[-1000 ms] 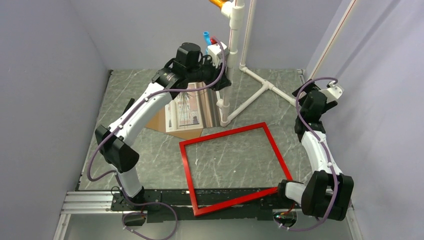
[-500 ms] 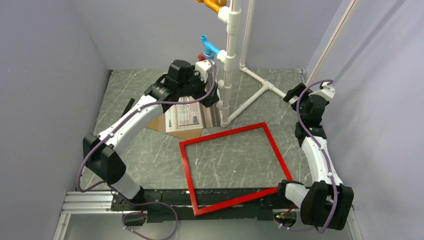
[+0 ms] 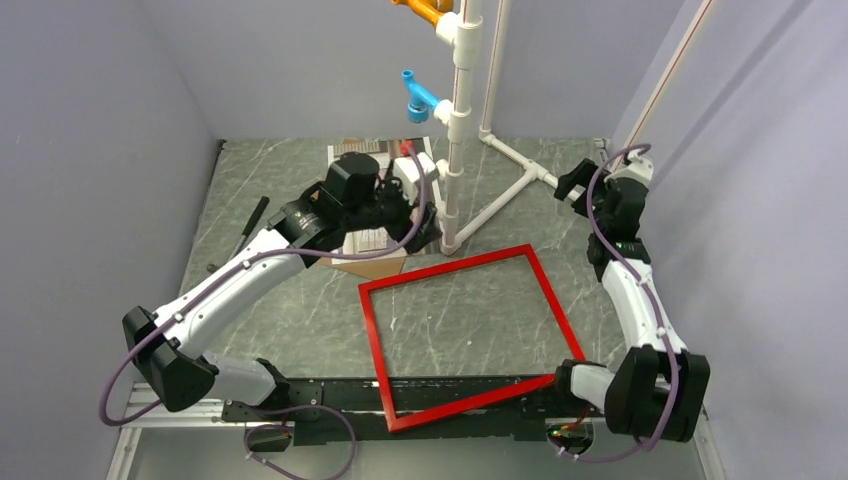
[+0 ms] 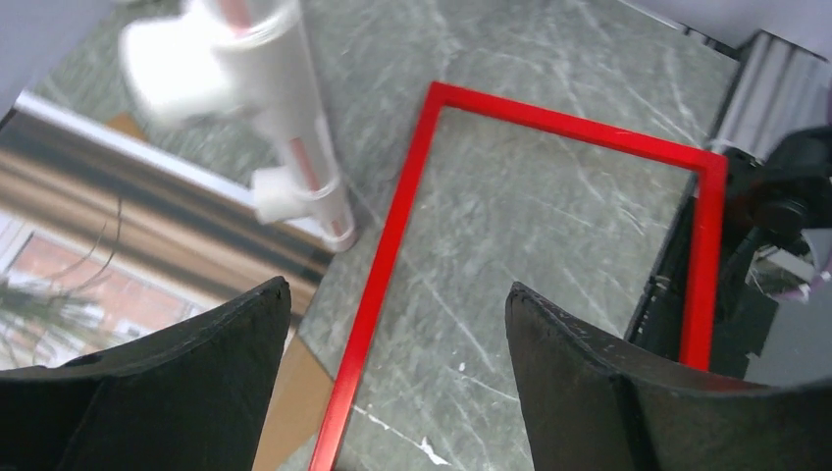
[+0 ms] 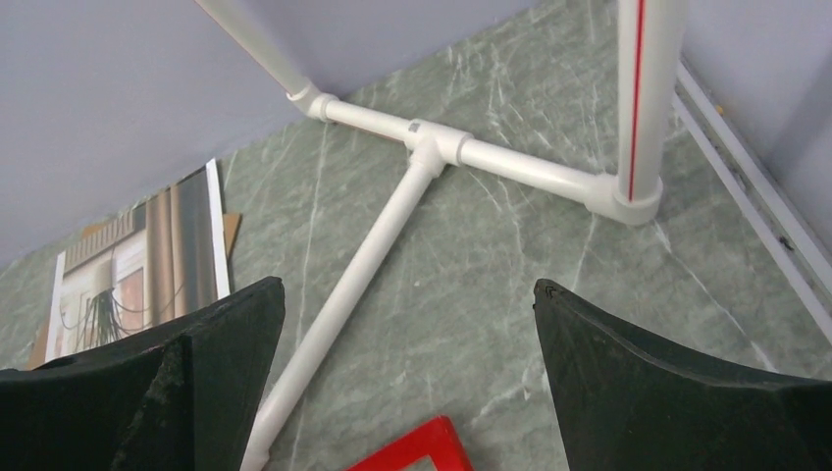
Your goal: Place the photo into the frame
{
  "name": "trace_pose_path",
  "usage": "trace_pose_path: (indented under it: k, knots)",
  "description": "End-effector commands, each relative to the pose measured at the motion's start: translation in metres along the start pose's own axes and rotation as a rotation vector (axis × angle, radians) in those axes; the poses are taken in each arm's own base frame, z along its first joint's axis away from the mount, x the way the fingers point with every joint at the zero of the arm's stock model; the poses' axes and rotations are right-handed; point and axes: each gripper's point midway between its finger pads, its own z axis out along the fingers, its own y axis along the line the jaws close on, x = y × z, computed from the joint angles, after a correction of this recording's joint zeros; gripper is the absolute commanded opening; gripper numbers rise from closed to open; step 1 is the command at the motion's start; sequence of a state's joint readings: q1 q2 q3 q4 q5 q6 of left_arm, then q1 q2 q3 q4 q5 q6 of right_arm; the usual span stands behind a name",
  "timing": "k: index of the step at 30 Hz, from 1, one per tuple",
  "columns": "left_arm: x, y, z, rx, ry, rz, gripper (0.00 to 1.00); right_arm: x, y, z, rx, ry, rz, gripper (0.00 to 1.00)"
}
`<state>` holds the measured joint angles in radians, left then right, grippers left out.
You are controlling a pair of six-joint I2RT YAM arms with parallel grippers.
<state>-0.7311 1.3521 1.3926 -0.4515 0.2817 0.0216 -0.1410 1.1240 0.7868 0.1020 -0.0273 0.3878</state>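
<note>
The red frame (image 3: 450, 267) lies flat in the middle of the table, its near corner over the arms' base rail; its bars also show as the frame (image 4: 579, 128) and a corner of the frame (image 5: 412, 446). The photo (image 3: 375, 240) lies face up on a brown board behind the frame's left corner, largely covered by my left arm; the photo (image 4: 88, 235) and the photo (image 5: 137, 275) show the plant and curtains. My left gripper (image 3: 422, 225) (image 4: 397, 287) hangs open and empty over the frame's far left corner. My right gripper (image 3: 568, 185) (image 5: 407, 285) is open and empty at the back right.
A white pipe stand (image 3: 460, 120) rises just behind the frame, with floor pipes (image 5: 363, 265) spreading to the back right and its post (image 4: 294, 128) beside the photo. The brown backing board (image 4: 294, 392) pokes out under the photo. A black tool (image 3: 255, 215) lies at the left. Grey walls enclose three sides.
My left arm has sunk low and stretched out, its elbow swinging to the near left, while the gripper came down by the photo's right edge. The right wrist shifted slightly back.
</note>
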Motion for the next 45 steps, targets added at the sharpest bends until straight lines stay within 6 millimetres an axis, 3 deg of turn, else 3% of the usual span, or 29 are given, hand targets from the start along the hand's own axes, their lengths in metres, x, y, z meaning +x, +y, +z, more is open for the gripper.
trace_pose_path:
  k: [1,7,11,18,24,28,34,45]
  knots:
    - [-0.04,-0.037,-0.005,0.087,-0.114,0.13,0.82,-0.053,0.028,0.023,-0.062,-0.112,-0.052,1.0]
    - [-0.059,-0.073,0.011,0.188,-0.164,0.21,0.81,-0.08,0.049,0.066,-0.067,-0.147,-0.162,1.0]
    - [-0.066,-0.081,0.03,0.213,-0.162,0.215,0.8,-0.081,0.055,0.1,-0.041,-0.13,-0.233,1.0]
    - [-0.066,-0.085,0.073,0.225,-0.141,0.23,0.8,-0.065,0.042,0.165,0.081,-0.099,-0.291,1.0]
    - [-0.057,-0.085,0.111,0.227,-0.103,0.228,0.8,-0.078,0.012,0.204,0.289,-0.152,-0.293,1.0]
    - [-0.052,-0.08,0.134,0.208,-0.085,0.241,0.81,-0.092,-0.008,0.209,0.421,-0.216,-0.306,1.0]
    - [-0.039,-0.052,0.161,0.112,-0.02,0.269,0.83,-0.101,-0.047,0.196,0.548,-0.253,-0.203,1.0]
    - [-0.014,0.005,0.158,0.078,0.023,0.173,0.86,-0.109,-0.099,0.149,0.706,-0.302,-0.066,0.99]
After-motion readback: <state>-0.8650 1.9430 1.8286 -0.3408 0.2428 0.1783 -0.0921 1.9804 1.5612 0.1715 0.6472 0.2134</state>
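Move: The stand's tap post rises at the left hand's height, about 10 cm ahead and 7 cm to its right; the photo lies roughly 20 cm ahead, 12 cm left and 27 cm below. From the right hand, the stand's right upright is about 10 cm ahead and 13 cm right, the tap post some 23 cm left and level with it, and the base's T-joint about 16 cm straight ahead, 20 cm lower. Right hand goes 20 cm forward past the upright, then right; left swings 15 cm right past the post. ##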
